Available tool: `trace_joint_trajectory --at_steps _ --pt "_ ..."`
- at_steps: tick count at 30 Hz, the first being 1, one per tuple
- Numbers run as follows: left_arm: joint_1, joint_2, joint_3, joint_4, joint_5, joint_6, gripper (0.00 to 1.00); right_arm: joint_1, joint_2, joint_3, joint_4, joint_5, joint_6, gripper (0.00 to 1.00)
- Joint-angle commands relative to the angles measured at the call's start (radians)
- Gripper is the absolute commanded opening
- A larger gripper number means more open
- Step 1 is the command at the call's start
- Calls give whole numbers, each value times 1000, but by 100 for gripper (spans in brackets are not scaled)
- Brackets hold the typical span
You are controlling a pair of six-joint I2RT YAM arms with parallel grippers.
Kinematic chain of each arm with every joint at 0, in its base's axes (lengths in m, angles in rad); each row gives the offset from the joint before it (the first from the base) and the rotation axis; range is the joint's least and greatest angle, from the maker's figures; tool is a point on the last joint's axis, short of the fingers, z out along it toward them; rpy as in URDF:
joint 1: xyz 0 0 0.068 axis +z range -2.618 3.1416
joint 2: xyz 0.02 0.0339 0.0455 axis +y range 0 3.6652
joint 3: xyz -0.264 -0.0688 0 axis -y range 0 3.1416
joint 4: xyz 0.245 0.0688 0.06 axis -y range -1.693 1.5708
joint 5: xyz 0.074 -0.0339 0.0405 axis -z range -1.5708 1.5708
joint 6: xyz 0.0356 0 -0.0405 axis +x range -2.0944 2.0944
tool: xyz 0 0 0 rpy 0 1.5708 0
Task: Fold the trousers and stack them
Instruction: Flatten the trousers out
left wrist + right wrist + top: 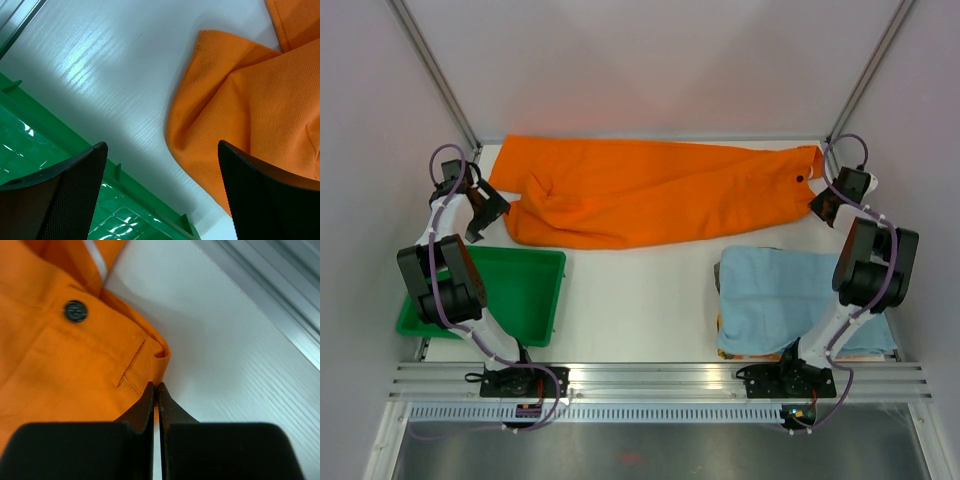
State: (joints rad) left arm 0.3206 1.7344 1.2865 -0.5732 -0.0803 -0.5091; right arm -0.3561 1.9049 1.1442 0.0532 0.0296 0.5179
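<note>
The orange trousers (650, 195) lie spread across the back of the table, waistband to the right and legs to the left. My right gripper (823, 207) sits at the waistband corner. In the right wrist view its jaws (156, 385) are shut together on the waistband edge of the trousers (65, 365), just below a dark button (75, 311). My left gripper (485, 215) hangs open at the left end of the legs. The left wrist view shows the wide-open left gripper (160, 145) with nothing between its fingers, above bare table beside a folded corner of the trousers (250, 90).
A green tray (555, 290) stands at the front left, its rim (140, 190) directly under my left gripper. A light blue cloth (790, 300) lies at the front right beside the right arm. Metal frame posts rise at both back corners.
</note>
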Motion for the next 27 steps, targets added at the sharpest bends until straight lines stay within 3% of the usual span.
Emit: trace_joint_trajectory --at_steps 1,9,15,16,17,20,23,27 --pt "3 -26 2 35 -13 0 95 -3 -255 -76 -99 49 -39 0" --pt "5 -6 57 10 -82 -26 95 -3 -647 -314 -272 73 11 0" --pt "6 -7 85 -2 -136 -17 95 -3 -753 -442 -395 46 18 1" --pt "5 -7 86 -2 -134 -16 95 -3 -748 -443 -403 36 -2 7" --pt "6 -6 88 -2 -127 -13 95 -3 -729 -431 -417 23 -15 23" --pt "5 -1 89 -13 -122 -28 96 -3 -669 -356 -449 13 -64 44" --pt "9 16 83 -39 -104 -66 97 -3 -620 -260 -463 12 -91 50" --pt "25 79 73 -24 34 -115 96 -3 -578 -189 -435 -6 -91 54"
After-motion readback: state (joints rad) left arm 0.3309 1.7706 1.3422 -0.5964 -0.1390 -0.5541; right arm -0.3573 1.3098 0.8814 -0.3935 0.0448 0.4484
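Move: Back toward the robot from the right hand, which already pinches the near waistband corner, lies the folded blue cloth stack, its middle about 28 cm back and 9 cm left, roughly 2 cm lower. From that hand the trouser button is about 7 cm ahead and 4 cm left, and the waistband's far corner about 12 cm straight ahead. From the left hand, the blue stack's middle is some 22 cm back and 76 cm right. Flinging the pinched waistband corner back towards the blue stack, the right hand sweeps about 17 cm back and 5 cm left, arching up some 11 cm and down again. As it slows low by the stack's far edge its fingers open about halfway and let go, then it eases 2 to 3 cm forward and slightly up. The wrist tips fingers-up early, then back down. ##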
